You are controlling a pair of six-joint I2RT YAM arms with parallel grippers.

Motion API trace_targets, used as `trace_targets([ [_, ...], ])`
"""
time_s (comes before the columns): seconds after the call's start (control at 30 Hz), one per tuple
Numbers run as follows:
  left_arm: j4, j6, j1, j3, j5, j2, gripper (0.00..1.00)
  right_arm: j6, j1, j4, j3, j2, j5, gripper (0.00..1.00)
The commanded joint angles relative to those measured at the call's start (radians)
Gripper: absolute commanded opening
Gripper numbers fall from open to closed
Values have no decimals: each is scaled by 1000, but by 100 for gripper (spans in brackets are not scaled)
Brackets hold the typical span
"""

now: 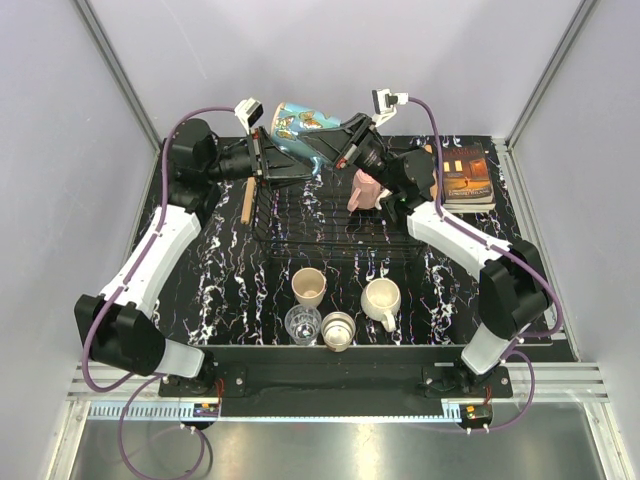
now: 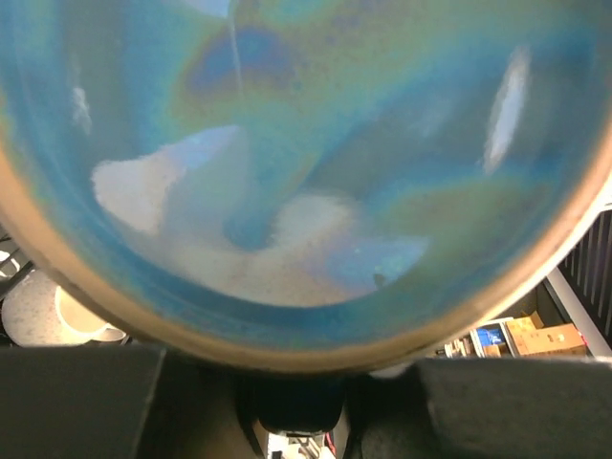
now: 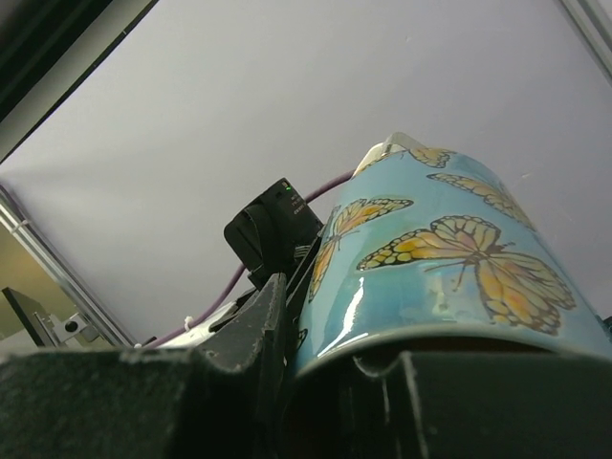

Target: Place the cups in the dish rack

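Note:
A blue mug (image 1: 300, 124) painted with orange butterflies hangs tilted above the back of the black wire dish rack (image 1: 330, 232). Both grippers hold it. My left gripper (image 1: 277, 152) is shut on its handle; the mug's glazed blue surface and tan rim (image 2: 316, 359) fill the left wrist view. My right gripper (image 1: 340, 150) is shut on the mug's edge (image 3: 430, 330) at the right end. A pink mug (image 1: 365, 190) stands in the rack. On the table in front are a cream cup (image 1: 309, 287), a white mug (image 1: 381, 300), a clear glass tumbler (image 1: 302, 324) and another cream cup (image 1: 338, 330).
An orange-brown book (image 1: 467, 176) lies at the back right beside the rack. The rack's wooden rod handle (image 1: 247, 203) shows at its left end. Grey walls and metal frame posts enclose the black marbled table (image 1: 230, 290).

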Motion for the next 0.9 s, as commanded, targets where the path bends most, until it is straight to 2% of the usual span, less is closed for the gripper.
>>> trace_targets([
  [0.0,16,94,-109,39,31,15,0,148,130,-47,23,28,-388,0],
  [0.17,19,90,-100,56,13,21,0,144,135,-35,-30,11,-357,0],
  [0.2,27,87,-92,66,13,21,0,142,136,-35,-58,7,-348,2],
  [0.23,27,87,-86,74,13,24,0,141,135,-35,-72,1,-345,22],
  [0.27,27,83,-69,80,11,24,0,139,135,-35,-105,-7,-337,32],
  [0.3,22,83,-59,91,10,23,0,138,135,-34,-122,-18,-334,35],
  [0.33,18,83,-48,106,10,26,0,121,135,-41,-141,-27,-331,45],
  [0.37,15,83,-25,112,8,25,0,109,135,-50,-180,-54,-324,50],
  [0.53,16,76,21,112,-3,14,0,23,107,-144,-263,-153,-293,61],
  [0.57,13,73,30,111,-7,11,0,14,101,-161,-279,-177,-293,69],
  [0.6,15,71,34,112,-9,9,0,-8,92,-194,-285,-191,-293,73],
  [0.73,-7,86,54,128,-20,-2,0,-63,79,-270,-334,-266,-272,76],
  [0.8,-16,91,55,128,-24,-8,0,-74,75,-294,-346,-280,-270,85],
  [0.87,-65,129,60,144,-33,-11,0,-86,69,-329,-357,-303,-271,85],
])
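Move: The butterfly mug is already held by both grippers: its body sits about 6 cm ahead of the left hand, 1 cm to its right and 3 cm higher; from the right hand it lies some 5 cm left, 3 cm ahead and 2 cm up. The dish rack's middle is roughly 16 cm ahead, 10 cm right and 33 cm below the left hand; the pink cup stands in the rack about 6 cm right of that middle. Keep the left gripper shut on the mug's handle while its squeeze builds, and sink it about 3 cm, easing slightly back and rolling some 10 degrees so its forward side dips. Once both hands have begun to sink, open the right gripper wide at the mug's rim and draw it down about 7 cm, then also back and a little right, away from the left gripper. ##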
